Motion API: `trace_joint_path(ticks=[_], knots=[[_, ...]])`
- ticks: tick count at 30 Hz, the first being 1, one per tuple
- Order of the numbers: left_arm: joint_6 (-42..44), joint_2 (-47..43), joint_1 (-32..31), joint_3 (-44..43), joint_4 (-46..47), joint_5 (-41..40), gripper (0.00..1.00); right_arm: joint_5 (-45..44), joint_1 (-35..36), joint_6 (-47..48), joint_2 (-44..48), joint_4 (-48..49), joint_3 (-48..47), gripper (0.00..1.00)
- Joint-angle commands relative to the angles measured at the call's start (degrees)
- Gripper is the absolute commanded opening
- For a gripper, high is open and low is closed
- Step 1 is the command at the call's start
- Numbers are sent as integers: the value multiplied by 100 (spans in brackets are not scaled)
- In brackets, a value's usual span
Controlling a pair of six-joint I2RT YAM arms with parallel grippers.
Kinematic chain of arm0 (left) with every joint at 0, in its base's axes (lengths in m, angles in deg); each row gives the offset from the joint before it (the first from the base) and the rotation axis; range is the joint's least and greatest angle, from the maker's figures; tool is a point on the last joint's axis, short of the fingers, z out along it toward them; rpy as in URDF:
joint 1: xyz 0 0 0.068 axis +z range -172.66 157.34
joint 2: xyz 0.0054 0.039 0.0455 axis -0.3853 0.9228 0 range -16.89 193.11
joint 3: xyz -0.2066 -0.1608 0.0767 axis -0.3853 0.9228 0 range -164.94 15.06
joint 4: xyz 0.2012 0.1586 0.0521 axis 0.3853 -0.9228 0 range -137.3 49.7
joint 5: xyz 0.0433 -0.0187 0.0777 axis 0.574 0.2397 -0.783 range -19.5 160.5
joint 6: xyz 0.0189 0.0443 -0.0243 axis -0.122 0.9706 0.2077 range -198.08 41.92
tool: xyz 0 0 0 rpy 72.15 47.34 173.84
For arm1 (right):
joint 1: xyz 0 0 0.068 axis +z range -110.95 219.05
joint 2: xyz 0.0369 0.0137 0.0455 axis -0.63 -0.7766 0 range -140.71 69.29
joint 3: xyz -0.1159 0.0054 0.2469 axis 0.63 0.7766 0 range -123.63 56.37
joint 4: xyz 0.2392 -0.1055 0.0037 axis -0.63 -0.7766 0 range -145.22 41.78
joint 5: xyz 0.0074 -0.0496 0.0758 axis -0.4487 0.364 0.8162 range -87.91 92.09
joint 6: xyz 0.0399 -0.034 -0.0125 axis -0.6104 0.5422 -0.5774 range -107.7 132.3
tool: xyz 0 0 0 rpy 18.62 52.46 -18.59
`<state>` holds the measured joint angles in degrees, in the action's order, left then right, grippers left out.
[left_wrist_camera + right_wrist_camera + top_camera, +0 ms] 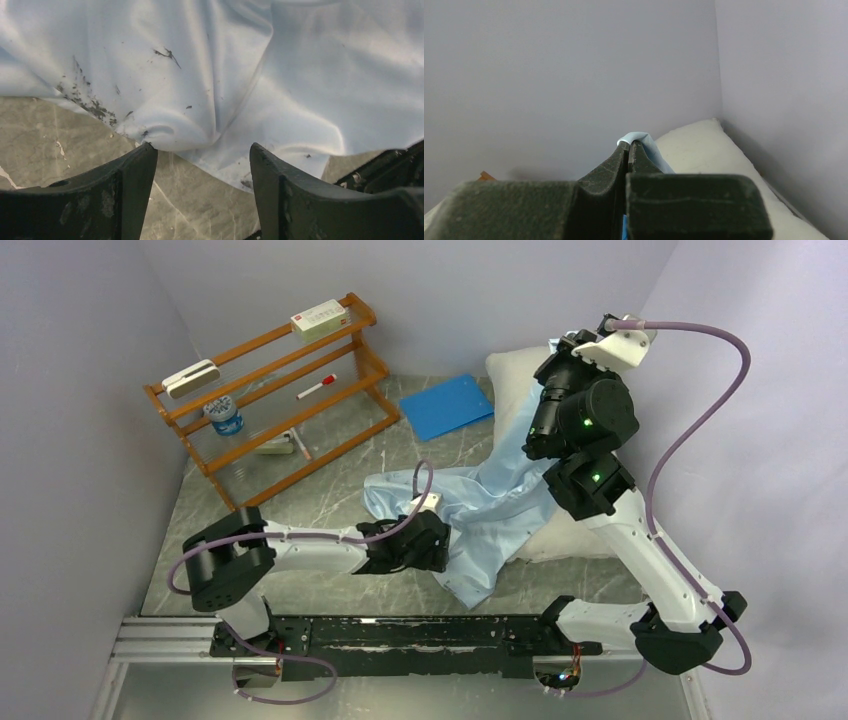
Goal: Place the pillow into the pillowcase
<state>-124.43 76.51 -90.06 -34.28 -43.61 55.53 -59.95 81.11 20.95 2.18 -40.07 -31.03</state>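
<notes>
The pale blue pillowcase [490, 505] lies crumpled mid-table, and one end of it is drawn up toward the back right. My right gripper [568, 343] is raised there and is shut on a fold of the pillowcase [640, 138]; the fabric pokes out past the closed gripper [630, 143]. The white pillow [575, 537] lies under and behind that arm by the right wall, and its top [704, 150] shows below the jaws. My left gripper [440, 540] is low at the pillowcase's near-left edge. It stands open [202, 150] over bare table, with the speckled cloth [200, 75] just beyond its fingertips [145, 155].
A wooden rack [270, 380] stands at the back left; it holds white boxes, a red marker [315, 387] and a small blue-and-white container [225, 415]. A flat bright-blue sheet [447, 405] lies behind the pillowcase. Walls close in the left, back and right sides.
</notes>
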Motion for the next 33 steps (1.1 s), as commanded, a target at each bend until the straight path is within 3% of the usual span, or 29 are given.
trace_joint_path(ticks=[1,5,11,12,17,21,24,28,33], knots=[[-56,282,-51,-412,-495,-528,74,93,-49,-85,75,30,-113,0],[-83,295,-80,-365,-333,-581,69,145,-49,-143,-8,-96,-246,0],[112,175,-90,-488,-336,-566,8,267,-54,-291,-51,-315,-271,0],[141,98,-92,-530,-465,-639,5,270,-55,-293,-48,-315,-239,0],[223,-815,-90,-570,-1166,-1155,5,446,-115,-37,-89,107,-79,0],[391,-1820,-90,-942,-2019,-1736,5,616,-130,406,-804,43,-1311,0],[566,-2532,-90,-1503,-2683,-2119,5,653,-128,526,-945,202,-1810,0],[742,-3348,-92,-2373,-3514,-2476,5,759,-128,446,-769,495,-1790,0],[1095,-3993,-90,-3426,-3834,-2142,5,640,-128,600,-390,634,-1567,0]])
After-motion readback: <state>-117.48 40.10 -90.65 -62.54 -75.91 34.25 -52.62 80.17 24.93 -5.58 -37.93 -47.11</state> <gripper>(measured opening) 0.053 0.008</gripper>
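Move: Just ahead of the left fingertips, about 1 cm forward and 2 cm below, lies the loose near edge of the pillowcase. The pillow's middle is some 18 cm forward and 22 cm to the right of the left hand, and the blue folder about 27 cm straight ahead. From the right hand, raised and holding the pillowcase's other end, the loose edge lies roughly 14 cm back, 16 cm left and 51 cm below; the pillow lies 47 cm below, 2 cm forward, 7 cm right. Sinking about 1 cm with open fingers, the left hand shuts them on the pillowcase's loose edge by the dark specks, then sweeps it up off the table some 35 cm and about 12 cm left, away from the pillow, the fingers tipping up towards level. The right hand, still pinching the other end, rises about 8 cm after the left starts lifting. ##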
